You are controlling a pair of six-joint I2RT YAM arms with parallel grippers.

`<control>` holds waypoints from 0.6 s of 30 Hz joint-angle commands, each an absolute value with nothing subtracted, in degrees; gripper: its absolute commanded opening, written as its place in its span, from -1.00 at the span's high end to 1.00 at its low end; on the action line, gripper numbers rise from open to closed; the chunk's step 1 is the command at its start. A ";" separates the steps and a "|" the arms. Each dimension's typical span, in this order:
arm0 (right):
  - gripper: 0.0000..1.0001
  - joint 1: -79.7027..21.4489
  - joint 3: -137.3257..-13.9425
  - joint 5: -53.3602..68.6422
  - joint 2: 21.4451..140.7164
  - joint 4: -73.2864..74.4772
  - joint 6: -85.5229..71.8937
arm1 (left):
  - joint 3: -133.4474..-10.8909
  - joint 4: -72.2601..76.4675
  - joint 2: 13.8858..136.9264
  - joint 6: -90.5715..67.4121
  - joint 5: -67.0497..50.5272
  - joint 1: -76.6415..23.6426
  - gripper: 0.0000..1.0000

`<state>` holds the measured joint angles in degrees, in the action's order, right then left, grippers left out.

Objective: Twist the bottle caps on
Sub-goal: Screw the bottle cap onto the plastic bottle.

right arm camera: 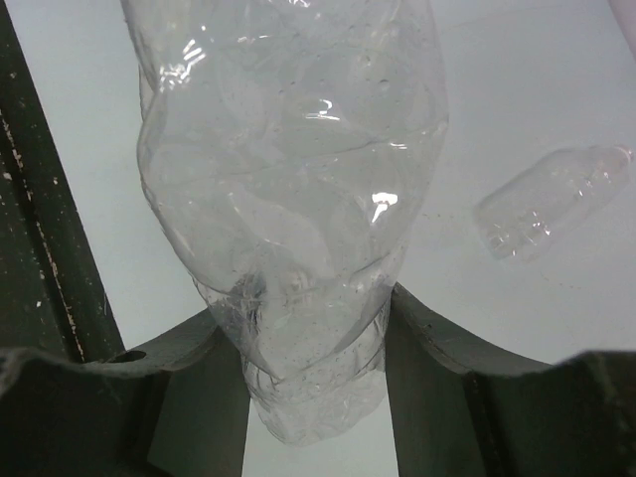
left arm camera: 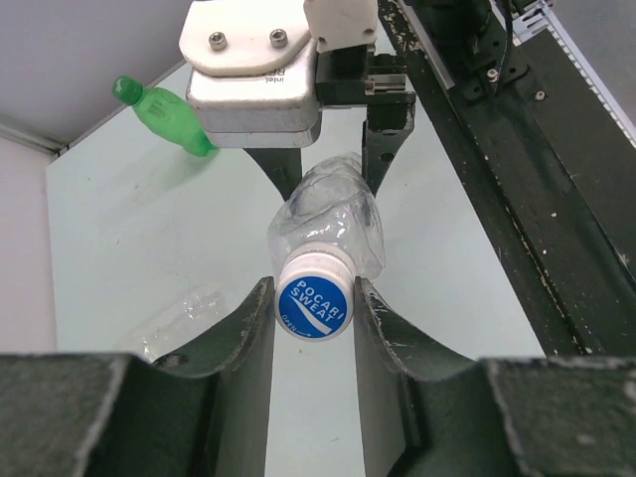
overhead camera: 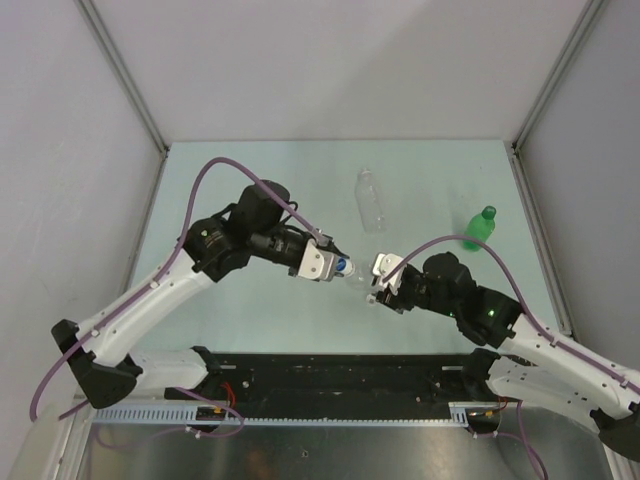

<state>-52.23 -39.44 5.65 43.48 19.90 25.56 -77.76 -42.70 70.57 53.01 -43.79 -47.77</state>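
Observation:
A clear crumpled bottle [overhead camera: 358,278] hangs above the table between my two grippers. My left gripper [overhead camera: 340,268] is shut on its cap [left arm camera: 314,303], white with a blue printed top, which sits on the bottle's neck. In the left wrist view the fingers [left arm camera: 248,328] press both sides of that cap. My right gripper [overhead camera: 380,275] is shut on the bottle's lower body [right arm camera: 288,199], which is squeezed between its fingers [right arm camera: 437,348]. A second clear bottle [overhead camera: 371,200] lies on its side further back. A green bottle [overhead camera: 480,228] with a green cap [overhead camera: 489,212] is at the right.
The black base rail [overhead camera: 340,375] runs along the near edge, just behind both arms. Grey walls [overhead camera: 80,200] close in the left, right and back of the pale green table [overhead camera: 250,170]. The left arm's purple cable [overhead camera: 215,170] arcs above it.

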 commanded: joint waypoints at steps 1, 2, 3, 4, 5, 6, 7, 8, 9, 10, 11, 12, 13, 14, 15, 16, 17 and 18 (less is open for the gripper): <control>1.00 -53.65 -43.01 15.38 40.33 -0.46 24.96 | -75.63 -45.04 73.78 56.25 -42.37 -49.32 0.61; 1.00 -53.68 -43.00 14.90 40.29 -0.36 25.00 | -75.69 -45.11 73.80 56.16 -41.97 -49.36 0.40; 1.00 -53.64 -43.03 14.52 40.27 0.65 25.03 | -75.73 -45.14 73.82 55.94 -41.68 -49.33 0.22; 1.00 -53.67 -43.00 14.12 40.26 1.43 25.13 | -75.79 -45.16 73.78 55.79 -41.50 -49.32 0.05; 1.00 -53.64 -43.04 13.78 40.26 2.03 25.18 | -76.04 -45.17 73.76 55.62 -41.36 -49.31 -0.18; 1.00 -53.58 -43.01 13.57 40.26 2.60 25.20 | -76.30 -45.13 73.79 55.41 -41.38 -49.31 -0.39; 1.00 -53.60 -42.99 13.42 40.30 3.06 25.30 | -76.64 -45.06 73.90 55.17 -41.52 -49.31 -0.58; 1.00 -53.56 -42.99 13.39 40.32 3.55 25.39 | -76.95 -45.12 73.91 54.96 -41.72 -49.35 -0.75; 1.00 -53.50 -42.98 13.29 40.33 3.93 25.40 | -77.37 -45.10 74.00 54.82 -41.91 -49.29 -0.87; 1.00 -53.42 -42.98 13.37 40.29 4.38 25.40 | -77.79 -45.10 74.09 54.61 -42.14 -49.30 -0.93; 1.00 -53.34 -43.02 13.36 40.27 4.83 25.31 | -78.18 -45.09 74.22 54.29 -42.34 -49.30 -0.96; 1.00 -53.26 -43.04 13.54 40.22 5.27 25.22 | -78.60 -45.05 74.38 54.08 -42.48 -49.26 -0.98; 1.00 -53.08 -43.01 13.71 40.10 5.71 25.27 | -79.03 -45.02 74.59 53.80 -42.64 -49.02 -0.98; 1.00 -52.91 -43.04 13.89 40.00 6.15 25.25 | -79.64 -45.01 74.87 53.31 -43.03 -48.72 -0.99; 1.00 -52.73 -43.05 14.02 39.91 6.46 25.15 | -80.42 -45.01 75.09 52.54 -43.93 -48.14 -0.99; 1.00 -52.56 -43.02 14.08 39.82 6.75 25.01 | -81.08 -45.05 75.25 51.93 -45.47 -47.49 -0.99; 1.00 -52.43 -43.00 14.21 39.77 7.02 24.90 | -81.67 -45.02 75.33 51.37 -47.08 -46.86 -0.99; 1.00 -52.23 -42.94 14.35 39.75 7.29 24.80 | -82.06 -45.01 75.33 51.00 -48.63 -46.41 -0.99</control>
<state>-52.84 -40.86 12.91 40.58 8.69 25.50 -78.06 -45.34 75.35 53.45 -43.03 -48.38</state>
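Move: The cap sits right between the left fingertips, on the mouth of the plastic bottle, whose middle lies about 5 cm to the right of and 5 cm below the left hand. From the right hand, gripping the bottle low down, the cap is roughly 8 cm left and 9 cm up, level with it fore and aft. A loose white cap lies on the table about 19 cm under the right hand, 1 cm to its left and 1 cm nearer the base. The cap is let go by the left fingers, which open from their pinch to fully wide, while the left hand sinks about 3.5 cm around the bottle's neck. The right hand keeps its grip and lifts the bottle some 7 cm, plus about 3 cm left, tipping its fingers upward by nearly 20 degrees, so cap and neck go deeper between the spread left fingers towards the palm. ##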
